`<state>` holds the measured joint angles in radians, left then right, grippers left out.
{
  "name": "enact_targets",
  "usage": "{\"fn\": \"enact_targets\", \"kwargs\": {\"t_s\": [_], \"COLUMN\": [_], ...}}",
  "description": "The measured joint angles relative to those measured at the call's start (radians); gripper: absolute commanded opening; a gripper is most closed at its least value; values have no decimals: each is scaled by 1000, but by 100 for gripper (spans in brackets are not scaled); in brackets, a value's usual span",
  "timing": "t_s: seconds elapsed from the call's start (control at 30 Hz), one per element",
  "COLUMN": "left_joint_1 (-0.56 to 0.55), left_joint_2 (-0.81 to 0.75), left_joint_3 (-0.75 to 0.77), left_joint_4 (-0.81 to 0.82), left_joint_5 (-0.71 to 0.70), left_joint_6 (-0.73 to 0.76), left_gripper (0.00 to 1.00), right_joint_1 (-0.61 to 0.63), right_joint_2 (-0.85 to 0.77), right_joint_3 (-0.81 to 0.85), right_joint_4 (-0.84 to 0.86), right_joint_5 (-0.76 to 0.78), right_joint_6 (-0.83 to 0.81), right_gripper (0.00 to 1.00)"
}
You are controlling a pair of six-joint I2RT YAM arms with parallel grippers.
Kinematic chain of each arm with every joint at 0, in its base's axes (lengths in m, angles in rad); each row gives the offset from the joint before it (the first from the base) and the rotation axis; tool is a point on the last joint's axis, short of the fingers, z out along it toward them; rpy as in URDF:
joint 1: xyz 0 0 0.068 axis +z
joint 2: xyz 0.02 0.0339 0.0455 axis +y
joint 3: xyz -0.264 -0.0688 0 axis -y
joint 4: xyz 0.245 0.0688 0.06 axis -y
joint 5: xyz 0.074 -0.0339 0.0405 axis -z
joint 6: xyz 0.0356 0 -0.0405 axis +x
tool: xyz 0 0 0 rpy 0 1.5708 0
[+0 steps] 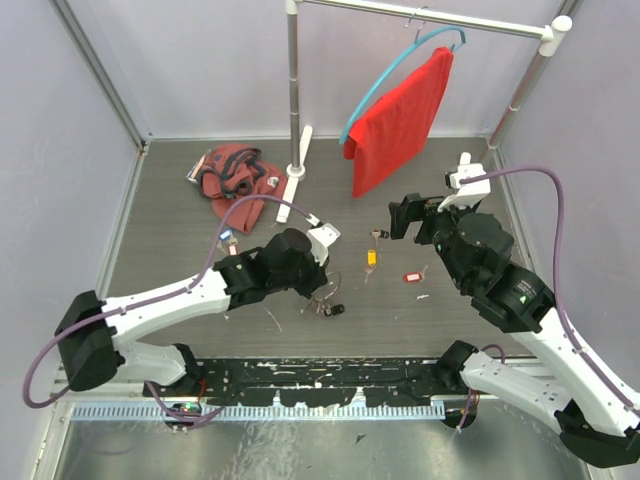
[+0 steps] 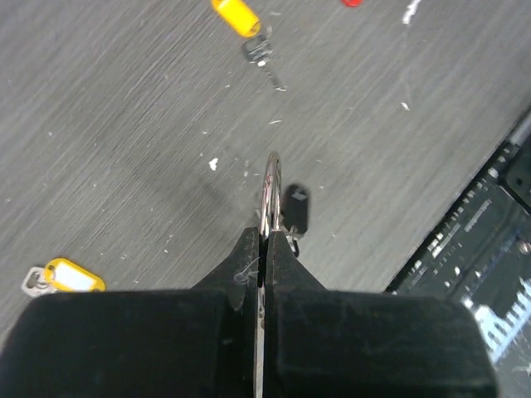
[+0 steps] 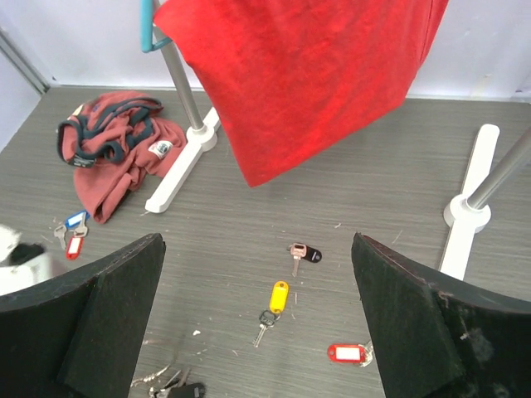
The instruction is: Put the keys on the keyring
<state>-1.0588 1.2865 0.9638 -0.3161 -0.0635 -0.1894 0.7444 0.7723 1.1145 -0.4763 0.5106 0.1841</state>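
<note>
My left gripper (image 1: 322,286) is shut on the silver wire keyring (image 2: 270,191), which stands edge-on out of the jaws well above the table. A key with a black tag (image 2: 297,207) hangs on the ring, also seen from above (image 1: 336,309). Loose on the table lie a yellow-tagged key (image 3: 279,297), a black-tagged key (image 3: 304,254) and a red-tagged key (image 3: 348,352). My right gripper (image 3: 257,249) is wide open and empty, held high above these keys (image 1: 412,218). Another yellow-tagged key (image 2: 73,276) lies left of the left gripper.
Blue and red tagged keys (image 3: 73,234) lie near a crumpled red garment (image 1: 232,172). A clothes rack with white feet (image 1: 295,170) stands at the back, a red cloth (image 1: 400,120) hanging from a blue hanger. A black rail (image 1: 320,378) runs along the near edge.
</note>
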Motion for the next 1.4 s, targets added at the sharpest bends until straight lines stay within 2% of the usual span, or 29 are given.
{"fn": "enact_targets", "kwargs": {"t_s": [0.07, 0.17, 0.3, 0.37, 0.5, 0.53, 0.77, 0.9, 1.03, 1.4], "left_joint_1": [50, 137, 218, 247, 289, 295, 394, 552, 673, 672], "left_joint_2": [37, 118, 211, 232, 226, 219, 132, 68, -64, -526], "left_joint_3": [-40, -85, -101, -101, -101, -100, 19, 104, 104, -19], "left_joint_4": [59, 145, 216, 236, 257, 255, 76, -53, -133, -161], "left_joint_5": [43, 118, 195, 212, 208, 200, 43, 13, -53, -349], "left_joint_6": [-27, -60, -88, -98, -106, -103, -148, -223, -277, -288], "left_gripper": [2, 12, 40, 59, 93, 98, 98, 98, 98, 98], "right_joint_1": [0, 0, 0, 0, 0, 0, 0, 0, 0, 0], "right_joint_2": [5, 15, 38, 40, 47, 50, 82, 60, 21, -267], "right_joint_3": [0, 0, -6, -13, -16, -16, -15, -19, -19, -122], "right_joint_4": [-12, -26, -30, -31, -32, -32, -39, -23, 5, 183], "right_joint_5": [9, 15, 31, 43, 82, 85, 13, -27, 24, 171], "right_joint_6": [10, 25, 52, 64, 77, 70, -22, -79, -127, -239], "right_gripper": [100, 100, 100, 100, 100, 100, 100, 100, 100, 100]}}
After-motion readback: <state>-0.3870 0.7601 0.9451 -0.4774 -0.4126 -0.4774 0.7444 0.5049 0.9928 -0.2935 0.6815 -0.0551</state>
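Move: The left gripper holds the keyring with its keys. The bare table spot for it lies about 8 cm ahead, 1 cm to the right and 12 cm below. From this hand, one yellow tag is some 11 cm ahead and 11 cm left; the other yellow tag is about 17 cm ahead and 13 cm right, both at table height. From the empty right hand, the spot is some 20 cm left, 2 cm ahead and 32 cm down. Bring the left gripper about 8 cm down and 6 cm forward to the bare table between the two yellow tags, then open it wide to let go of the keyring. Carry it on forward and left, then left, up and back a little, turning it some 60 degrees counter-clockwise. Keep the right gripper open; dip it slightly, then draw it right, up and back, tipping its fingers up. ##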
